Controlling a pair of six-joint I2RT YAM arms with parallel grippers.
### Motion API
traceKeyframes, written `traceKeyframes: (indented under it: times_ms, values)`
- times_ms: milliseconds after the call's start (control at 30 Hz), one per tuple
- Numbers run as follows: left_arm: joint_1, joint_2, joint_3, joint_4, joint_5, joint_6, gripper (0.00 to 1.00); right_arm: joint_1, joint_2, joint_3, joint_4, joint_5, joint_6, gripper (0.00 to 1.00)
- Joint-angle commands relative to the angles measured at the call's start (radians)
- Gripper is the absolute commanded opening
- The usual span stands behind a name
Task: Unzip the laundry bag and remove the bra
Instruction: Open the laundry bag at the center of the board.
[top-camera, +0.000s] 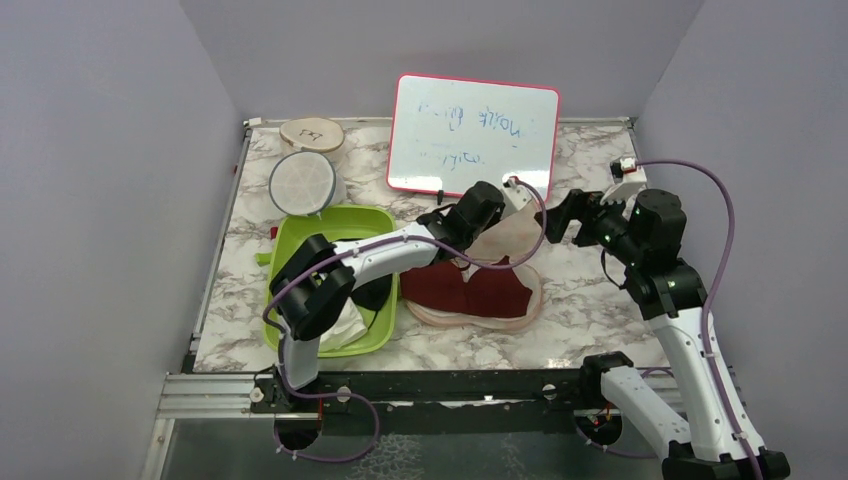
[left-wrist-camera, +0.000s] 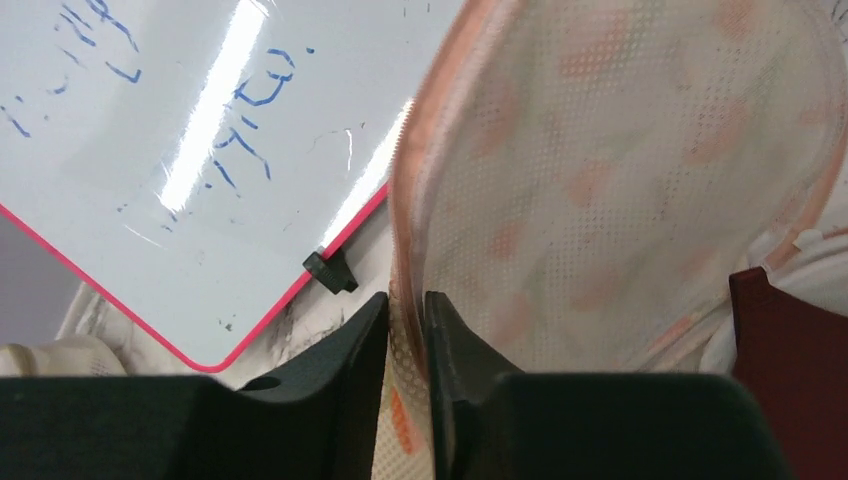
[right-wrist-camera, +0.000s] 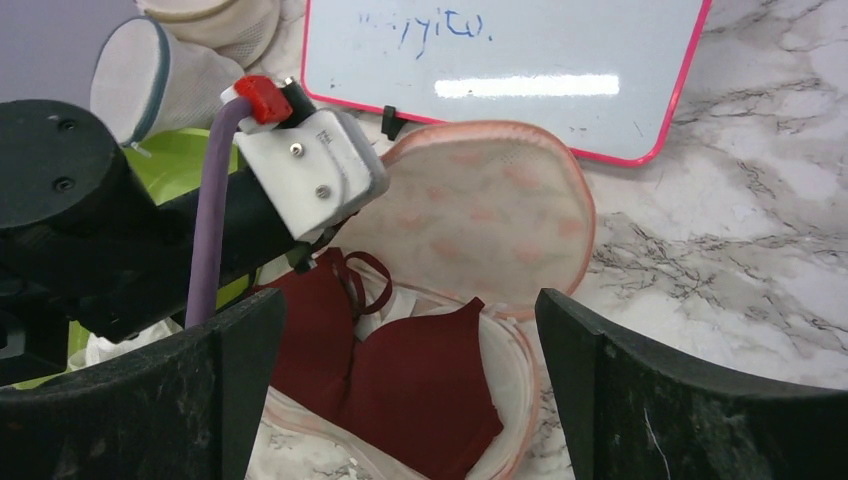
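Observation:
The laundry bag (top-camera: 533, 300) lies open in the middle of the table, with its peach leaf-printed top flap (right-wrist-camera: 480, 210) lifted upright. My left gripper (left-wrist-camera: 407, 305) is shut on that flap's zip edge, and the flap's mesh (left-wrist-camera: 620, 180) fills the view beyond the fingers. In the bag's lower half the dark maroon bra (right-wrist-camera: 420, 380) lies with its cups up, also seen from above as bra (top-camera: 470, 290). My right gripper (right-wrist-camera: 410, 300) hangs open above and to the right of the bag, holding nothing, at the right of the table as right gripper (top-camera: 560, 222).
A green tub (top-camera: 300, 240) with white cloth (top-camera: 345, 320) and a black garment (top-camera: 372, 295) sits left of the bag. A pink-framed whiteboard (top-camera: 475, 130) stands behind it. A round white mesh drum-shaped bag and a beige one (top-camera: 312, 133) are at the back left.

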Motion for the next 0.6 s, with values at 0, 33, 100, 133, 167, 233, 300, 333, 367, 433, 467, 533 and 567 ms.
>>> traceKeyframes:
  times_ms: [0, 33, 100, 133, 167, 233, 300, 333, 367, 433, 467, 533, 567]
  values:
    - [0.017, 0.06, 0.121, -0.123, -0.068, -0.057, 0.25, 0.003, -0.009, -0.003, -0.033, 0.025, -0.004, 0.94]
    - [0.02, 0.05, 0.121, -0.132, -0.084, -0.061, 0.33, 0.003, -0.009, 0.0, -0.036, 0.028, -0.008, 0.94]
    - [0.022, 0.009, 0.094, -0.125, -0.113, -0.066, 0.48, 0.003, -0.007, 0.004, -0.037, 0.036, -0.011, 0.94]
    - [0.023, -0.018, 0.078, -0.125, -0.126, -0.069, 0.53, 0.003, -0.005, 0.007, -0.036, 0.039, -0.014, 0.94]
    - [0.023, -0.051, 0.059, -0.124, -0.126, -0.07, 0.58, 0.003, -0.002, 0.008, -0.033, 0.041, -0.014, 0.94]
    - [0.023, -0.124, 0.006, -0.122, -0.102, -0.068, 0.78, 0.003, 0.007, 0.007, -0.024, 0.037, -0.013, 0.93]
    - [0.022, -0.212, -0.068, -0.12, -0.046, -0.058, 0.86, 0.003, 0.02, 0.005, -0.015, 0.029, -0.015, 0.94]
    - [0.022, -0.271, -0.111, -0.119, 0.008, -0.043, 0.88, 0.003, 0.027, 0.003, -0.012, 0.025, -0.015, 0.94]
    - [0.021, -0.315, -0.154, -0.118, 0.068, -0.025, 0.9, 0.003, 0.032, -0.001, -0.005, 0.021, -0.017, 0.94]
    - [0.013, -0.404, -0.252, -0.115, 0.2, 0.016, 0.9, 0.002, 0.041, -0.01, 0.009, 0.011, -0.018, 0.94]
    - [0.004, -0.447, -0.298, -0.115, 0.257, 0.045, 0.9, 0.003, 0.045, -0.014, 0.017, 0.008, -0.018, 0.94]
    - [-0.031, -0.525, -0.401, -0.094, 0.321, 0.096, 0.88, 0.003, 0.054, -0.019, 0.027, 0.002, -0.018, 0.94]
    - [-0.071, -0.552, -0.447, -0.078, 0.314, 0.114, 0.86, 0.002, 0.057, -0.02, 0.031, -0.002, -0.018, 0.94]
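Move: The left gripper still pinches the rim of the laundry bag's flap; the bare spot where the flap is to lie is almost straight below, about 10 cm down. From this hand the bra sits some 12 cm back, 3 cm left and 8 cm lower, the green bin about 10 cm back and 28 cm left, the whiteboard's middle roughly 15 cm ahead and 2 cm left. From the right gripper that spot is about 11 cm ahead, 8 cm left and 21 cm below. Ease the left gripper forward a last centimetre or so over the spot while spreading its fingers wide to let go of the flap's rim. Then swing it clear of the whiteboard's near edge, back and to the left by about 7 cm each and up about 5 cm, passing back towards the bra and the bin with the fingers staying open. ##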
